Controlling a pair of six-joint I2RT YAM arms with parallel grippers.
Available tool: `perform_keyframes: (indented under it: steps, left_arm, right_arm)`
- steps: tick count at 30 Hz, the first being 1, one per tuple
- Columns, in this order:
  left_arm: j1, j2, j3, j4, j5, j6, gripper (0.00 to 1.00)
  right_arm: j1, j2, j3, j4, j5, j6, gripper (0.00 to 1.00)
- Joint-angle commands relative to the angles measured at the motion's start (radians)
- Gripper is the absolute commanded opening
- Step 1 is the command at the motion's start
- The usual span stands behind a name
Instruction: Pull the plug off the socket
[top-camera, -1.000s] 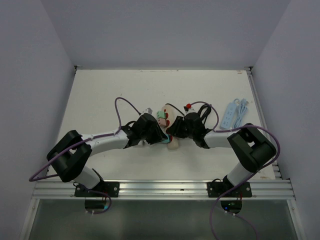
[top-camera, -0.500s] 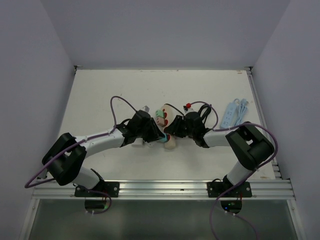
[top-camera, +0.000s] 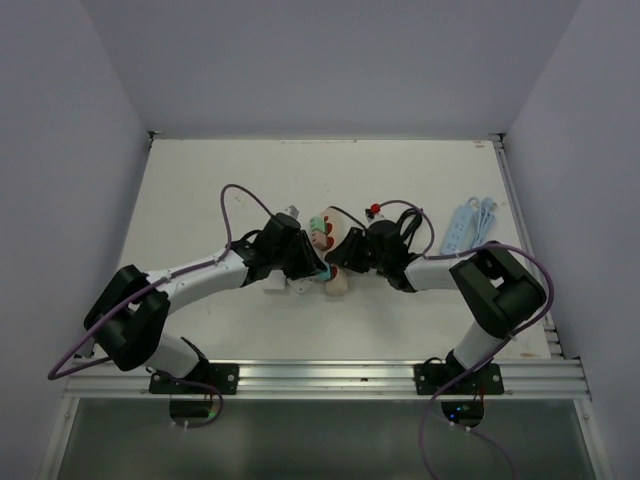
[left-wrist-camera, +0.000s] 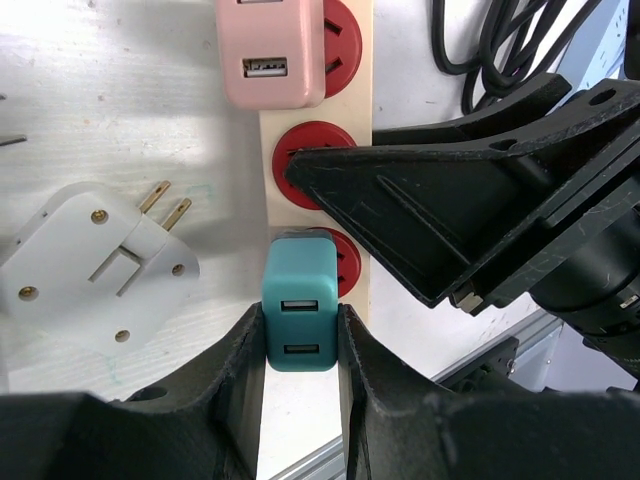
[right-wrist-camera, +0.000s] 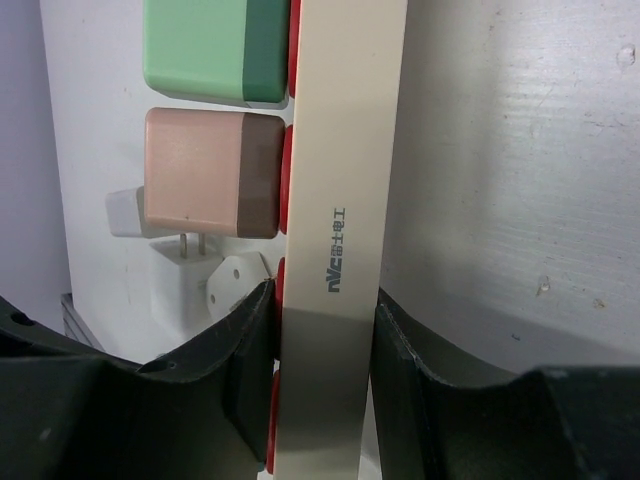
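Observation:
The socket is a cream power strip (left-wrist-camera: 352, 100) with red outlets, lying mid-table (top-camera: 338, 272). A teal plug (left-wrist-camera: 300, 305) sits over the lowest red outlet, and my left gripper (left-wrist-camera: 300, 335) is shut on its two sides. I cannot tell whether its prongs are still in. A pink plug (left-wrist-camera: 270, 50) and a green plug (right-wrist-camera: 210, 50) stand in the outlets further along. My right gripper (right-wrist-camera: 322, 340) is shut across the strip's body (right-wrist-camera: 345, 150), its black fingers (left-wrist-camera: 470, 200) reaching in from the right just beyond the teal plug.
A loose white plug (left-wrist-camera: 90, 265) lies prongs-out on the table left of the strip. A coiled black cable (top-camera: 405, 225) and a blue-white power strip (top-camera: 462, 225) lie to the right. Walls close in the left, right and back. A metal rail (top-camera: 320, 375) runs along the front.
Both grippers and the strip have shifted slightly to the left and away from the bases. The left arm has stretched out higher. Both grips stay the same.

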Motion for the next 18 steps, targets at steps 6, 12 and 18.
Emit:
perform_keyframes:
  steps: [6,12,18]
  left_arm:
    - [0.102,-0.096,0.192,-0.110,-0.016,0.147,0.00]
    - [0.127,-0.081,0.191,-0.095,0.034,0.140,0.00]
    - [0.096,-0.093,0.103,-0.009,0.062,0.097,0.00]
  right_arm:
    - [-0.065,0.098,-0.046,-0.372,0.308,-0.141,0.00]
    - [-0.065,0.120,-0.033,-0.386,0.299,-0.138,0.00]
    - [-0.065,0.110,-0.044,-0.362,0.273,-0.137,0.00]
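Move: The teal plug is already between the left pads, its middle roughly 1 cm to the right of and 1 cm below the hand point, with its socket at the strip's near end about 3 cm right and 3 cm down. The pink plug stands some 7 cm ahead of the left hand, 2 cm lower; the white adapter lies about 3 cm back, 4 cm left and 7 cm below. From the right hand, which grips the strip, the teal plug is roughly 4 cm back, 2 cm left and 2 cm up. The teal plug, already pinched, is tugged up, forward and left away from the strip, whose other side the right hand keeps clamped and is drawn along about 1 cm. Then the left fingers come off the plug and shut empty as that hand springs up, ending about 6 cm higher and 4 cm forward, while the right swings some 3 cm right and a little down, still creeping forward. ##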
